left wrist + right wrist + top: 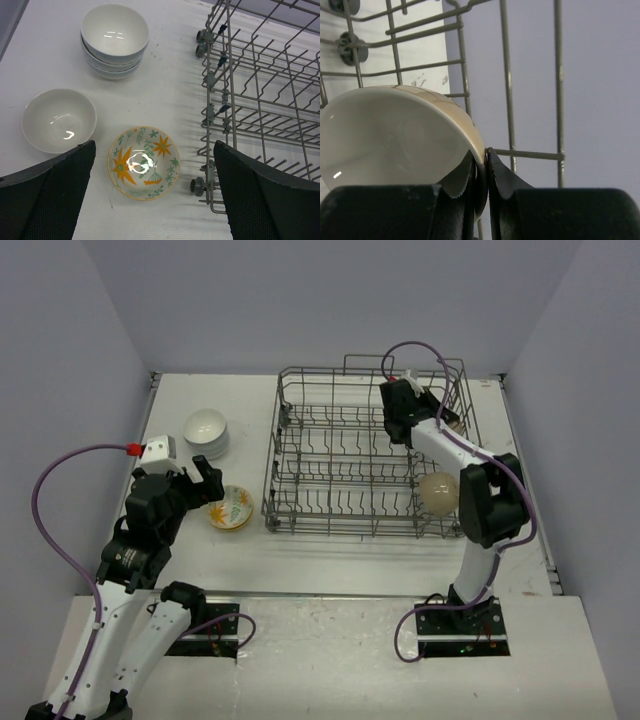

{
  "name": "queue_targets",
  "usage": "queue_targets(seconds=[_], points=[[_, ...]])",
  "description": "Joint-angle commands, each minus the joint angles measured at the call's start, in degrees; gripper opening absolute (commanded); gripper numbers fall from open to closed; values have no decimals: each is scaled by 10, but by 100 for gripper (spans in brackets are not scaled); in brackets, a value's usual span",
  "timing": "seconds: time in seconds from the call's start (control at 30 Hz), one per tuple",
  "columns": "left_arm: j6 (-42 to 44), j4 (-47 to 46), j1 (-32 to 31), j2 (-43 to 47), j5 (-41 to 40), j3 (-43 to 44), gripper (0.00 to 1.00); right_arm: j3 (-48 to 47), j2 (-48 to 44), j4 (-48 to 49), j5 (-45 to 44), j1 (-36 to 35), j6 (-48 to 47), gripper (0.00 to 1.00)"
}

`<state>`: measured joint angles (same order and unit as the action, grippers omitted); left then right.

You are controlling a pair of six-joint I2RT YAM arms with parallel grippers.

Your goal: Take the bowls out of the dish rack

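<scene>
The dish rack, a dark wire basket, stands mid-table. My right gripper reaches into its far right corner. In the right wrist view that gripper is shut on the rim of a beige bowl that stands on edge against the rack wires. A second beige bowl sits in the rack's near right corner. Left of the rack, my left gripper hangs open above a floral bowl, which lies well below its fingers on the table. A stack of white bowls and a single white bowl rest nearby.
The rack's left wall with its small wheels is close to the right of the floral bowl. The white stack sits near the table's far left. Grey walls enclose the table on three sides.
</scene>
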<state>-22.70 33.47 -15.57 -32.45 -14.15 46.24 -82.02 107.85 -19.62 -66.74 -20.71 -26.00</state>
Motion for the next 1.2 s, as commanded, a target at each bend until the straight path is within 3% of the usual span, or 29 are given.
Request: queue_targets(seconds=[0.0, 0.1, 0.37, 0.43, 0.47, 0.5, 0.57, 0.63, 0.73, 0.77, 0.97, 1.07, 1.17], points=[[19, -27, -5, 2, -2, 0, 100, -36, -53, 123, -56, 1, -99, 0], [19, -28, -5, 1, -4, 0, 100, -34, -62, 169, -55, 1, -136, 0], [17, -25, -5, 5, -18, 3, 100, -44, -93, 173, -42, -4, -133, 0], [19, -24, -5, -1, -20, 10, 100, -70, -120, 112, -25, -17, -54, 0], [19, -22, -5, -9, -21, 17, 100, -95, -130, -19, 18, -23, 6, 0], [19, -18, -5, -29, -19, 28, 100, -124, -136, -95, 55, -34, 147, 0], [13, -12, -5, -68, 11, 75, 100, -191, -156, -203, 169, -43, 233, 0], [1, -16, -5, -102, 66, 139, 100, -185, -189, -206, 225, -67, 279, 0], [-17, -24, -15, -202, 132, 216, 100, -177, -215, -209, 382, -75, 347, 0], [-23, -27, -50, -257, 127, 265, 100, -173, -228, -196, 421, -76, 372, 0], [-16, 33, -274, -463, -90, 518, 100, -219, -205, -225, 513, -84, 441, 0], [-16, 112, -318, -564, -160, 642, 100, -220, -208, -230, 536, -96, 461, 0], [-22, 157, -339, -615, -207, 684, 99, -217, -211, -233, 528, -105, 463, 0]])
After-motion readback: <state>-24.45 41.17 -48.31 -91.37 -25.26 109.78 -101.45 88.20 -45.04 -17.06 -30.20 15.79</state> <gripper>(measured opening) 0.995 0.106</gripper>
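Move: The tan bowl, its upper rim pinched in my right hand, hangs about 6 cm below that hand and 3 cm ahead. I'm taking it to above the rack's middle, some 21 cm left of my right hand and 3 cm back; the other tan bowl stands about 13 cm back and 4 cm left. From my left hand the held bowl is roughly 57 cm right and 22 cm ahead, the flowered bowl 9 cm ahead and 2 cm right, the white stack 24 cm ahead and 3 cm left. I keep the rim pinched and go on lifting with my right hand, then swing left and a little back over the rack, about 19 cm across, rolling the wrist some 70 degrees left side up and dipping slightly at the end. Midway my left hand sets off, fingers wide open, sweeping some 25 cm right, up and forward towards the bowl, turning clockwise. ##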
